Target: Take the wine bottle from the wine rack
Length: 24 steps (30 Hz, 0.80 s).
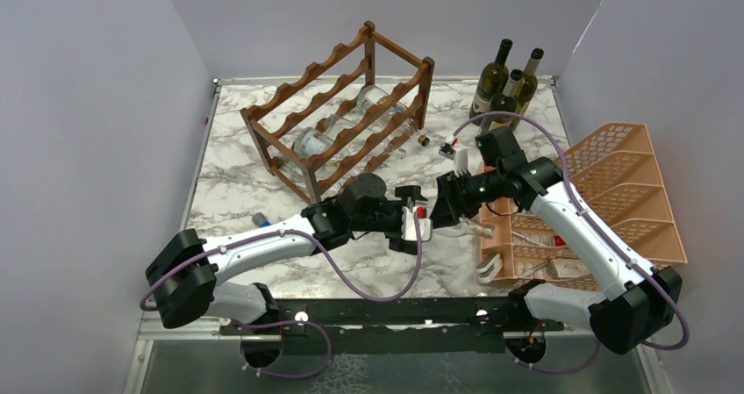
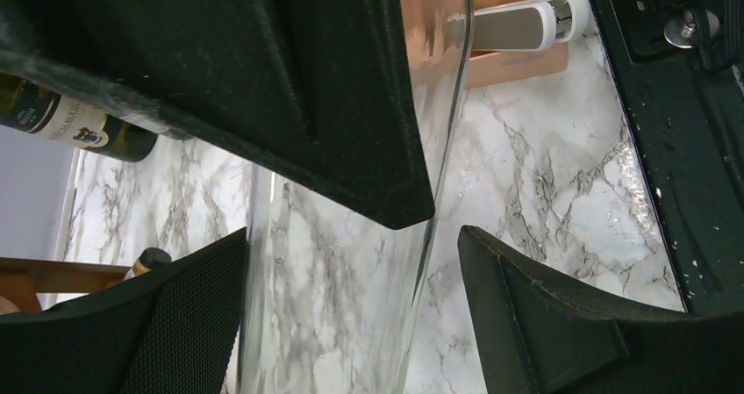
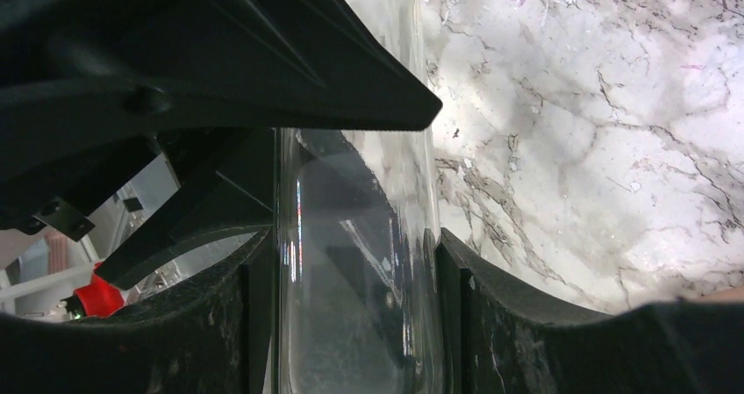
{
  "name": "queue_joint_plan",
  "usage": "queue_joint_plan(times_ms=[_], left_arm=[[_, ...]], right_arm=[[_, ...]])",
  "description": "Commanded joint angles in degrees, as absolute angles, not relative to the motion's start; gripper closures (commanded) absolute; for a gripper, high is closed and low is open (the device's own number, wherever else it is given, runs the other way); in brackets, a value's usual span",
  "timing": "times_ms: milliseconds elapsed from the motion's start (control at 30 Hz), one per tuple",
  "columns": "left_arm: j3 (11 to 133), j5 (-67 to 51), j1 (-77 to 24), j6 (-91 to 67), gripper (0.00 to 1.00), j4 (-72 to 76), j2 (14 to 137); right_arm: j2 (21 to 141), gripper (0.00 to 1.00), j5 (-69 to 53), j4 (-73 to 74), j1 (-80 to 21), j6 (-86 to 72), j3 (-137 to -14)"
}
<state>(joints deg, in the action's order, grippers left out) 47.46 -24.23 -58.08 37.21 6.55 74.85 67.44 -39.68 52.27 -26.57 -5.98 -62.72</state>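
Observation:
A clear glass wine bottle (image 1: 467,228) hangs over the front of the table, between the two grippers. My right gripper (image 3: 351,258) is shut on it, with both pads against the glass (image 3: 360,324). My left gripper (image 2: 351,262) stands open around the same bottle (image 2: 342,306): its left finger touches the glass and its right finger (image 2: 526,306) stands a gap away. The wine rack (image 1: 342,113) stands at the back of the table, slightly left of centre, with several clear bottles (image 1: 318,139) lying in it.
Three dark bottles (image 1: 504,87) stand upright at the back right. An orange tray organiser (image 1: 614,183) lies along the right side, close to the right arm. The neck of a racked bottle shows right of the rack. Grey walls close in both sides.

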Motion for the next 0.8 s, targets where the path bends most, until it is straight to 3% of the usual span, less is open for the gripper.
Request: queue_joint_plan(times_ms=[0,267,367,767], left_arm=[[49.79,-25.61,-58.80,36.36,0.14,7.43,75.23],[49.12,-22.24,-58.89,35.65,0.46,10.45,74.86],[49.36,-21.55,-58.93,35.07,0.55,10.66,74.76],[45.47,-19.53,-58.97,31.40,0.70,16.98,70.15]], right_arm=[[67.15,0.99,-44.07,49.35,-26.72,-6.26,-62.65],[66.89,0.98,-44.52,49.71,-26.72,-5.81,-62.77],[66.82,0.89,-44.03,49.70,-26.70,-5.71,-63.05],[62.83,0.08,-30.23,47.83,-26.70,-9.99,-68.17]])
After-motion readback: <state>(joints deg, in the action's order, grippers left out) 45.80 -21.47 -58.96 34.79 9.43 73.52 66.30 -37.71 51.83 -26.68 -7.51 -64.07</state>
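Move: The clear glass bottle, lying nearly level in the right hand's grip with its neck to the right, has its middle about 4 cm right of the left hand and 1 cm below, already between those open fingers; from the right hand, it is some 3 cm left. From the left hand, the wine rack stands about 20 cm left and 24 ahead, the stapler 16 right, 4 back and 18 below, and the standing wine bottles 23 right and 32 ahead. The clear bottle's body is pinched by the left hand, whose fingers close onto it from both sides while that hand stays almost in place. The right hand keeps its hold, easing back barely half a centimetre, then opens its fingers, lets go and starts to draw off forward and up, about 1 cm. ##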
